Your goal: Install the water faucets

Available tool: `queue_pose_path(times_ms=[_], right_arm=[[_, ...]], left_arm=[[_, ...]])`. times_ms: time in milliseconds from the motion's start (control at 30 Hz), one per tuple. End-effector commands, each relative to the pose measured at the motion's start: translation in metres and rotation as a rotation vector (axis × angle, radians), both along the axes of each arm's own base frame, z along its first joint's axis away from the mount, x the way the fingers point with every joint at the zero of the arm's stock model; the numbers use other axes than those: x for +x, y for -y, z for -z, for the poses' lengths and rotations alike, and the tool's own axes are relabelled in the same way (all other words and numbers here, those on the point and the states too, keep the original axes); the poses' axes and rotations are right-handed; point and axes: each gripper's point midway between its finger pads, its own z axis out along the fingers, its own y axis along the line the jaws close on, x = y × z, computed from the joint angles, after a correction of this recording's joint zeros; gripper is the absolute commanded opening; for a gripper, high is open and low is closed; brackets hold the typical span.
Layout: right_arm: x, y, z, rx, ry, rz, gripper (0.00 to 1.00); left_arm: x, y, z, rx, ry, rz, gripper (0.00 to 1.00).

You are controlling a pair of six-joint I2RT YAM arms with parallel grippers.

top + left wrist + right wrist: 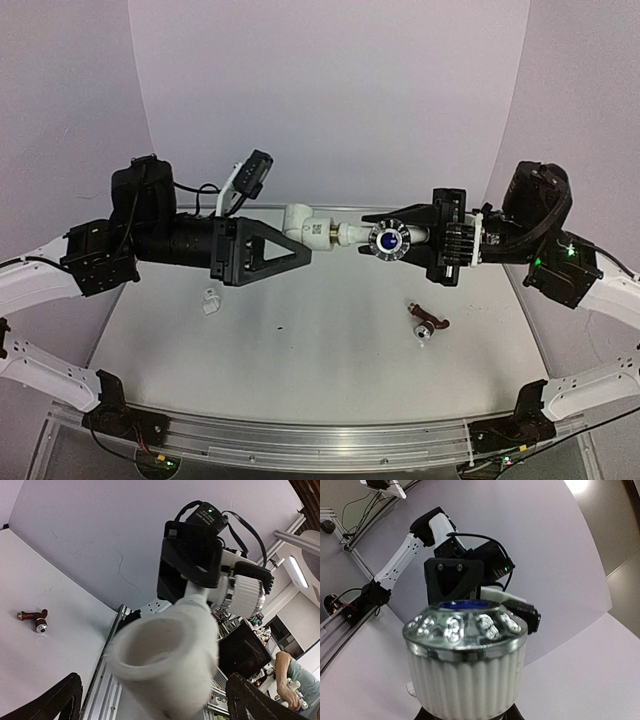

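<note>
My right gripper (pixel 405 241) is shut on a white water faucet (pixel 352 235) and holds it level above the table. Its silvery knob with a blue centre (pixel 388 240) faces the top camera and fills the right wrist view (pixel 465 630). The faucet's brass threaded end (pixel 329 232) meets a white elbow fitting (pixel 300 219). My left gripper (pixel 303 243) stands open around that fitting. In the left wrist view the fitting's open mouth (pixel 160 655) sits between the two dark fingers (pixel 55 700), with a gap on each side.
A small brown tap-shaped piece (pixel 428 322) with a silvery knob lies on the table right of centre, also in the left wrist view (pixel 34 619). A small white fitting (pixel 209 300) lies on the table to the left. An aluminium rail (pixel 300 440) runs along the near edge.
</note>
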Motion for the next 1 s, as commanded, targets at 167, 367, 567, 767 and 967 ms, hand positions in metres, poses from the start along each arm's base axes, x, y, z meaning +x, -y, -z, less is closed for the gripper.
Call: queue_pose_path(times_ms=[167, 367, 567, 767, 967], right_arm=[[-0.018, 0.017, -0.034, 0.133, 0.098, -0.045, 0.0], [-0.019, 0.018, -0.034, 0.132, -0.013, -0.065, 0.0], [-0.022, 0.02, -0.033, 0.138, -0.084, -0.086, 0.0], [-0.022, 0.02, -0.03, 0.132, -0.148, -0.094, 0.0], [-0.018, 0.018, -0.03, 0.133, -0.183, -0.081, 0.0]], left_arm=[[-0.012, -0.017, -0.038, -0.143, 0.067, 0.123, 0.98], [-0.017, 0.0, -0.036, -0.124, 0.081, 0.224, 0.93], [-0.014, 0.008, -0.04, -0.121, 0.089, 0.24, 0.86], [-0.015, 0.012, -0.039, -0.122, 0.097, 0.258, 0.79], [-0.018, 0.013, -0.038, -0.124, 0.105, 0.287, 0.65]])
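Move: The white elbow lies about 3 cm forward of my open left hand, 2 cm to its right and 2 cm above it. Its brass joint with the faucet is some 5 cm to this hand's right, 2 cm forward and 2 cm up; the faucet's knob is about 12 cm to its right, 1 cm forward and 5 cm higher. From my right hand, gripping the faucet, the elbow is roughly 9 cm to the left and 1 cm forward, about level. I bring my open left hand around the elbow to take a fresh hold: after a small jog forward it goes some 2 cm to the right, 1 cm back and 1 cm up, swinging about 15 degrees clockwise as its fingers start to close. My right hand keeps its grip on the faucet, easing about 1.5 cm back and 1 cm right, and rolls some 10 degrees, top forward. ##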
